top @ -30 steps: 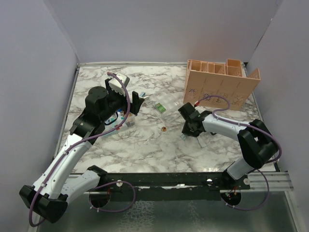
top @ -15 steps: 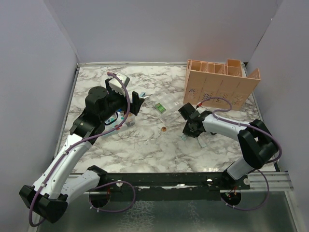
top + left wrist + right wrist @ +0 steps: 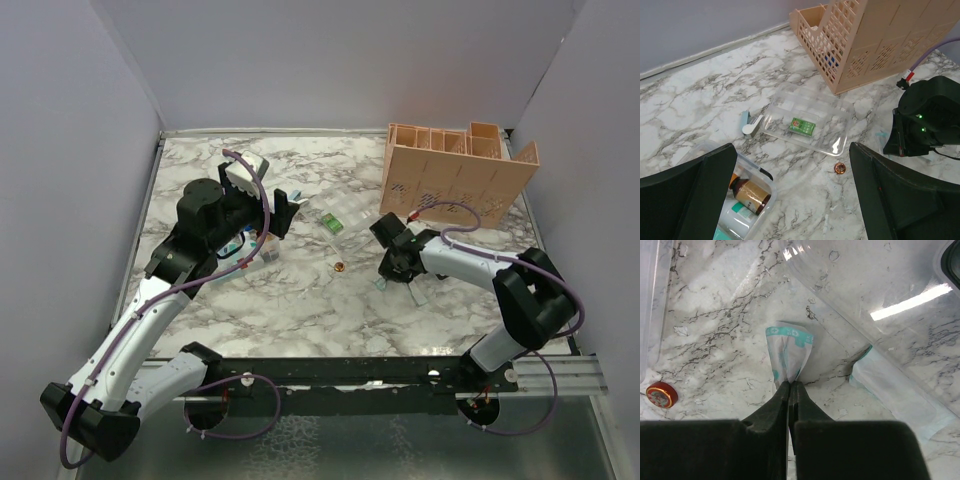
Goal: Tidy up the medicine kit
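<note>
The medicine kit, a clear box, lies open at the lower left of the left wrist view with a brown bottle and white packs inside. In the top view the kit sits under my left gripper. That left gripper hovers open above the table, holding nothing. A clear tray lies apart with a green packet in it. My right gripper is shut on the lower end of a white and teal sachet, low over the marble.
A second sachet lies right of the held one, partly under the lid's edge. A small copper-red cap rests on the marble, and a white and blue item sits left of the tray. The peach slotted organizer stands at the back right.
The right gripper's fingers have closed together onto the sachet. The left arm has stayed where it was, still open.
</note>
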`<action>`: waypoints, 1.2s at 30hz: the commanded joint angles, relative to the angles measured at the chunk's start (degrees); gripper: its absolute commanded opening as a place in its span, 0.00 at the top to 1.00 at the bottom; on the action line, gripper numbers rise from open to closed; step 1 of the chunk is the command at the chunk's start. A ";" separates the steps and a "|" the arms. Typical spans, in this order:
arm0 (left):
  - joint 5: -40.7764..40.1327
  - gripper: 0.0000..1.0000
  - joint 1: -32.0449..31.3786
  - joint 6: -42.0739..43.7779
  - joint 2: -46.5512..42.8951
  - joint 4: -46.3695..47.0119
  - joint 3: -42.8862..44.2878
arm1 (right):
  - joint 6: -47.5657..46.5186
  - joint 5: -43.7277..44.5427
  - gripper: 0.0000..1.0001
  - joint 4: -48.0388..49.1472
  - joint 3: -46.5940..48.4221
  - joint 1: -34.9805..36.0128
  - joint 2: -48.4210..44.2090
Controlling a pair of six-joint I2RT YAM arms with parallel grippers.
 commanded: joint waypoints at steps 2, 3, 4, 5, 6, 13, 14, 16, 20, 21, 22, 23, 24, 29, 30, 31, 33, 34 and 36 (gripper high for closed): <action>1.60 0.01 -0.22 -0.74 0.08 1.84 1.15 | -1.01 1.77 0.99 0.32 3.94 -0.08 -3.77; 1.60 0.01 -0.22 -0.79 0.14 1.88 1.12 | -1.02 1.53 0.99 0.56 4.78 -0.04 -4.18; 1.67 0.01 -0.22 -0.91 0.16 1.89 1.14 | -0.87 1.07 0.99 1.13 5.48 -0.08 -4.54; 1.73 0.01 -0.22 -0.94 0.22 1.87 1.19 | -0.47 0.75 0.99 1.82 6.11 -0.04 -4.67; 1.77 0.01 -0.22 -1.01 0.20 1.91 1.23 | 0.08 0.27 0.99 2.43 6.90 -0.11 -4.57; 1.88 0.01 -0.22 -1.35 -0.37 1.88 1.19 | 5.24 -0.26 0.99 3.52 12.85 -0.03 0.79; 1.94 0.01 -0.22 -1.56 -0.42 1.87 1.10 | 5.63 -0.53 0.99 3.27 14.18 -0.03 2.10; 2.02 0.01 -0.22 -1.79 -0.63 1.84 1.11 | 6.58 -0.30 0.99 2.03 16.59 -0.06 4.68; 1.95 0.01 -0.22 -2.52 -0.84 1.89 0.95 | 9.40 0.26 0.99 0.85 19.38 0.01 8.08; 2.01 0.01 -0.26 -2.62 -0.84 1.89 0.91 | 9.85 0.43 0.99 1.39 19.50 0.04 8.41; 2.10 0.01 -0.23 -2.65 -0.82 1.89 0.93 | 10.21 0.91 0.99 1.98 19.52 0.15 8.58; 2.19 0.01 -0.22 -2.61 -0.72 1.89 0.94 | 10.65 1.36 0.99 2.57 19.32 0.22 8.69; 2.35 0.01 -0.22 -2.65 -0.71 1.89 1.00 | 11.04 1.76 0.99 3.16 19.23 0.21 8.78; 3.02 0.01 -0.22 -2.74 -0.15 1.97 1.37 | 12.42 1.09 0.99 4.83 19.46 0.23 10.47; 3.08 0.01 -0.22 -2.79 -0.14 2.02 1.29 | 12.47 0.83 0.99 4.82 19.81 0.23 10.99; 3.09 0.01 -0.22 -2.82 -0.16 2.06 1.23 | 12.57 0.61 0.99 4.49 20.27 0.28 11.71; 3.09 0.01 -0.22 -2.83 -0.16 2.06 1.08 | 13.09 0.83 0.99 3.44 21.18 0.36 12.71; 3.01 0.01 -0.22 -2.83 -0.27 2.02 1.07 | 13.47 0.93 0.99 3.19 21.40 0.39 13.02; 2.88 0.01 -0.22 -2.70 -0.43 2.05 0.86 | 13.90 0.77 0.97 3.46 21.37 0.40 13.36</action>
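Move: The bandage packet is already pinched in the right fingers, just above the table. It is bound for the clear divided tray, whose middle lies about 14 cm ahead and 10 cm to the left, at about the same height. The green box in the tray is about 14 cm ahead and 12 cm left; the bottle cap 3 cm ahead and 11 cm left; the other packet 3 cm back and 8 cm right. From the left hand the tray is about 11 cm ahead, 10 cm right and 31 cm below. The bandage packet, still pinched in the right hand's shut fingers, is carried some 12 cm forward and left towards the clear tray. The hand climbs about 7 cm on the way, then sinks nearly 3 cm over the tray's near right end, slowing as it gets there, while the fingertips tilt forward and left by roughly 15 degrees. ##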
